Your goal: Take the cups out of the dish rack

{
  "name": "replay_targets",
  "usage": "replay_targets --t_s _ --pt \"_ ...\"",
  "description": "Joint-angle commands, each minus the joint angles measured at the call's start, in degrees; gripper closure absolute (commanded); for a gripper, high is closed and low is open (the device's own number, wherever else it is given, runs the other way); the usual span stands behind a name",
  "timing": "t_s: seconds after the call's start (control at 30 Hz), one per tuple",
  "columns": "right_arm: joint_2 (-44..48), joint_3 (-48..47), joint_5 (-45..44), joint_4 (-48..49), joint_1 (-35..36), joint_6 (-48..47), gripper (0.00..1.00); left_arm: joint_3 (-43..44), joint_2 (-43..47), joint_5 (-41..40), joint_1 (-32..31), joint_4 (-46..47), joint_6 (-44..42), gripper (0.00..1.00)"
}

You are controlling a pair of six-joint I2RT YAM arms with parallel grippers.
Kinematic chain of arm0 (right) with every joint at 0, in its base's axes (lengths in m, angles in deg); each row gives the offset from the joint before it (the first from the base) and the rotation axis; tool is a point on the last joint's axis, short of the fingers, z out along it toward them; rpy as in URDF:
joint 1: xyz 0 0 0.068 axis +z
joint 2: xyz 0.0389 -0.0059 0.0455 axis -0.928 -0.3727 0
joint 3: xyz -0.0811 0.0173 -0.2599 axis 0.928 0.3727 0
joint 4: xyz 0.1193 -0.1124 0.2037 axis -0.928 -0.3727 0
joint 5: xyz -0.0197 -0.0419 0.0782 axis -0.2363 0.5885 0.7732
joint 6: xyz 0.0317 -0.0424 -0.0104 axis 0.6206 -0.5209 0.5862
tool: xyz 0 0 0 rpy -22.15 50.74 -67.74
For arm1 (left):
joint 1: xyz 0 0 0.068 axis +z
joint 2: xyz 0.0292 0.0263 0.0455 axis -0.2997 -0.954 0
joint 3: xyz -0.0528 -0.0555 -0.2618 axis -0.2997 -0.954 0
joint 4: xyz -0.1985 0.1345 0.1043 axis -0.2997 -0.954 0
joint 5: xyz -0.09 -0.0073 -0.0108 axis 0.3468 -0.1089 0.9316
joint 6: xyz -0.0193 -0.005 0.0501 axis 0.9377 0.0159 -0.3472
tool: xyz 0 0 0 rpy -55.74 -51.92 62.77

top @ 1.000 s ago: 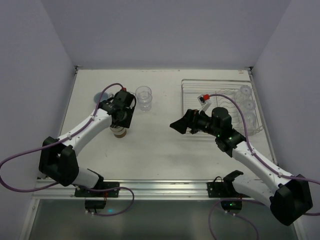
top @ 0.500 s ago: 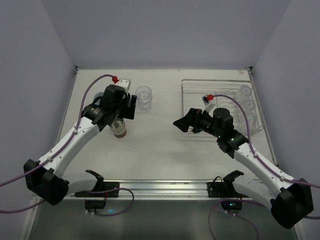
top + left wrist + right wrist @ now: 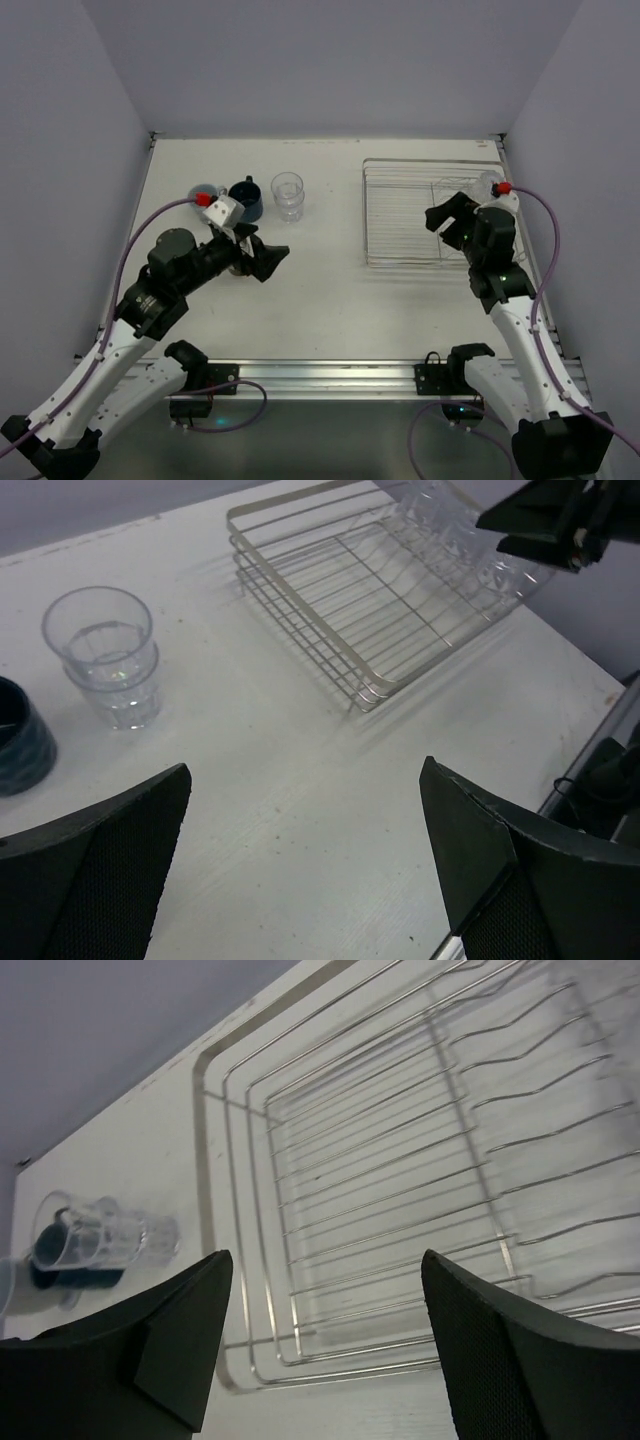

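The silver wire dish rack [image 3: 400, 215] sits at the right, and clear tumblers [image 3: 487, 182] lie along its right side. My right gripper [image 3: 446, 222] hovers over that side, open and holding nothing, with rack wires [image 3: 380, 1160] showing between its jaws [image 3: 325, 1260]. On the table at the left stand a light blue mug [image 3: 203, 191], a navy mug [image 3: 246, 198] and stacked glass tumblers [image 3: 288, 196]. My left gripper [image 3: 266, 255] hangs near them, open wide and empty [image 3: 305, 772]. Its view shows the stacked tumblers [image 3: 103, 652], the navy mug [image 3: 20, 748] and the rack [image 3: 340, 610].
The table's back edge meets the wall just behind the rack and the mugs. A metal rail [image 3: 320, 375] with both arm bases runs along the near edge. Bare tabletop [image 3: 320, 270] lies between the mugs and the rack.
My left gripper has opened, letting go of the brown cup, and risen well above the table. My right arm has swung from the rack's left edge to its right side, jaws narrowing.
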Motion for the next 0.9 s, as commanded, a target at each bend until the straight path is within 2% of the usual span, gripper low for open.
replay_targets --t_s 0.0,0.07,0.13,0.17,0.27,0.43,0.5,0.63,0.87 --pt "-0.3 -5.6 -16.6 -6.8 -2.1 -3.9 0.2 -3.2 1.4 12.6 -0.2 4.6 0.9 0.0" --pt "-2.2 -7.1 -25.0 -9.9 -3.3 -7.9 0.15 -4.2 2.5 15.5 -0.2 4.7 0.6 0.0" --pt "-3.2 -10.4 -29.1 -12.6 -3.6 -11.3 0.08 -5.5 3.6 14.9 -0.7 4.2 -0.7 0.0" --pt "-4.3 -11.4 -32.0 -14.4 -3.6 -12.2 0.06 -5.4 3.7 10.8 -1.6 2.3 -0.9 0.0" --pt "-6.6 -13.8 -38.8 -15.8 -3.9 -14.5 0.06 -3.7 4.7 5.2 -4.2 -0.3 -2.6 0.0" --pt "-16.7 -16.9 -38.7 -18.4 -7.1 -13.2 0.16 -4.4 9.4 2.2 -6.7 -0.7 -2.4 0.0" --pt "-20.5 -18.2 -37.5 -19.4 -7.2 -13.2 0.14 -4.2 9.8 -1.6 -7.2 -1.7 -2.2 0.0" --pt "-26.8 -20.0 -34.5 -20.9 -10.4 -13.7 0.05 -4.2 11.2 -3.0 -7.9 -1.9 -2.2 0.0" --pt "-33.6 -21.7 -35.8 -21.7 -11.7 -13.3 0.03 -4.2 11.3 -2.9 -9.0 -2.0 -2.3 0.0"
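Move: The front one of the three clear cups, upside down along the rack's right side, lies about 20 cm to the right of the right hand, roughly level with it fore and aft and some 12 cm below. The middle clear cup stands about 8 cm beyond that front cup, the far clear cup about 17 cm beyond it, all at much the same height. From the left hand, the front cup lies some 64 cm to the right, 10 cm farther out and 19 cm lower. The front clear cup is what the right hand goes for: it swings about 17 cm right over the rack, nearly level at first, then sinks roughly 10 cm as the wrist tips down some 35 degrees and swings clockwise about 30, with the part-open fingers widening to almost fully open around the cup's upturned base. The left hand, still empty and wide open, draws back about 5 cm. ##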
